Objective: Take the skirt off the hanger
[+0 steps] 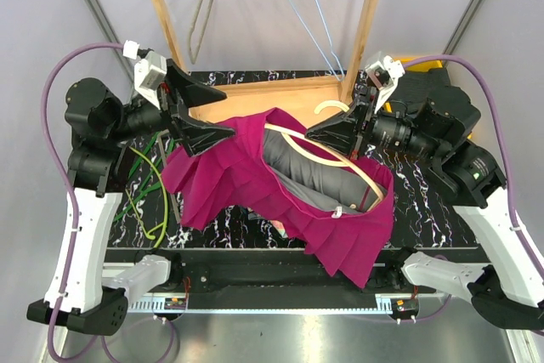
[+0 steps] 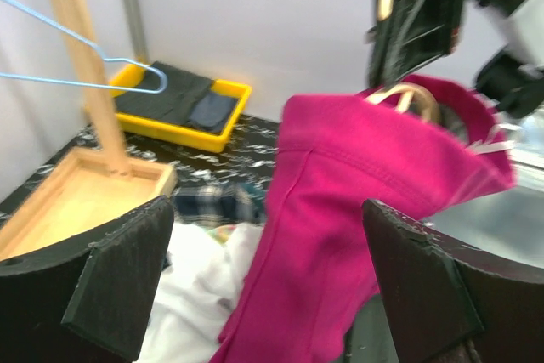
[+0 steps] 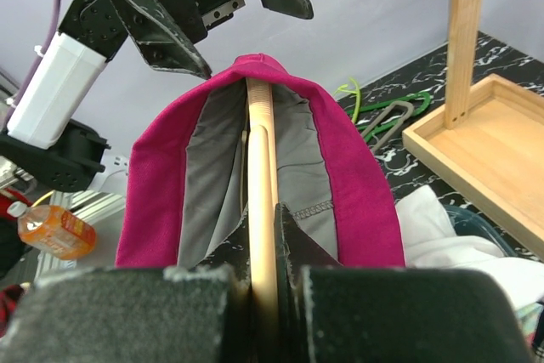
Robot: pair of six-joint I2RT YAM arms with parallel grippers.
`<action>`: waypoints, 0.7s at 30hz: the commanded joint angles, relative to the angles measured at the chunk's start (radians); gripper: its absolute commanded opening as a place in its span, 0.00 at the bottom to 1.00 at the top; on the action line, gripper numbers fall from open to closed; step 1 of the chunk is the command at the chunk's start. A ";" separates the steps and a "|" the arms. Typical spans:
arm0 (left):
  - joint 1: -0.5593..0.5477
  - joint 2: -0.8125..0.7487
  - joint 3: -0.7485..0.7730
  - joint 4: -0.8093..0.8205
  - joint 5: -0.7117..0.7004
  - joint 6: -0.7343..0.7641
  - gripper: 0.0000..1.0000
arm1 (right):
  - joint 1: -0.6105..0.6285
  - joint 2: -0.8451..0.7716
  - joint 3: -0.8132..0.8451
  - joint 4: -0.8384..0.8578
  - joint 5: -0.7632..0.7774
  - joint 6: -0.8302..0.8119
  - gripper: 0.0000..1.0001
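A magenta skirt (image 1: 255,184) with grey lining hangs on a cream hanger (image 1: 340,167) held above the table. My right gripper (image 1: 313,135) is shut on the hanger's bar near its hook. In the right wrist view the hanger (image 3: 259,142) runs straight out from between the pads, and the skirt (image 3: 357,184) drapes over its far end. My left gripper (image 1: 229,112) stands open at the skirt's upper left end. In the left wrist view the skirt (image 2: 340,210) hangs between the wide-spread fingers (image 2: 119,278), touching neither that I can see.
A wooden rack (image 1: 365,31) with a blue wire hanger (image 1: 310,6) stands at the back on its wooden base (image 2: 76,201). Green hangers (image 1: 149,184) lie at the left. A yellow tray (image 2: 174,129) holds dark cloth. White cloth (image 2: 195,295) lies under the skirt. An orange bottle (image 3: 55,227) lies nearby.
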 commanded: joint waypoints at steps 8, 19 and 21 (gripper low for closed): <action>-0.050 0.005 -0.092 0.279 0.109 -0.319 0.99 | -0.001 0.034 -0.017 0.254 -0.076 0.109 0.00; -0.058 0.029 -0.104 0.387 0.137 -0.389 0.54 | 0.008 0.054 -0.030 0.300 -0.086 0.129 0.00; -0.058 0.029 -0.103 0.395 0.143 -0.392 0.43 | 0.011 0.060 -0.039 0.313 -0.088 0.135 0.00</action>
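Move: The near end of the skirt's waistband, stretched over the wooden hanger's tip, lies about 5 cm to the right of the open left hand, 2 cm back and roughly level with it. The wooden hanger's middle is some 19 cm right of that hand, 8 cm back and 2 cm lower; the clothes pile is about 12 cm right, 8 cm ahead and 40 cm below it. From the right hand, the waistband end lies about 11 cm left and 1 cm ahead, level. The right hand, still shut on the wooden hanger, carries it and the hanging skirt about 2.5 cm left and slightly forward, offering the waistband end to the left gripper. The left hand comes to meet it, going some 2 cm right and 1.5 cm back with its wrist swinging about 10 degrees clockwise and its forward side rolling down as much, then closes its wide-open fingers to about half, one on either side of the cloth at the waistband, starting to pinch it. ##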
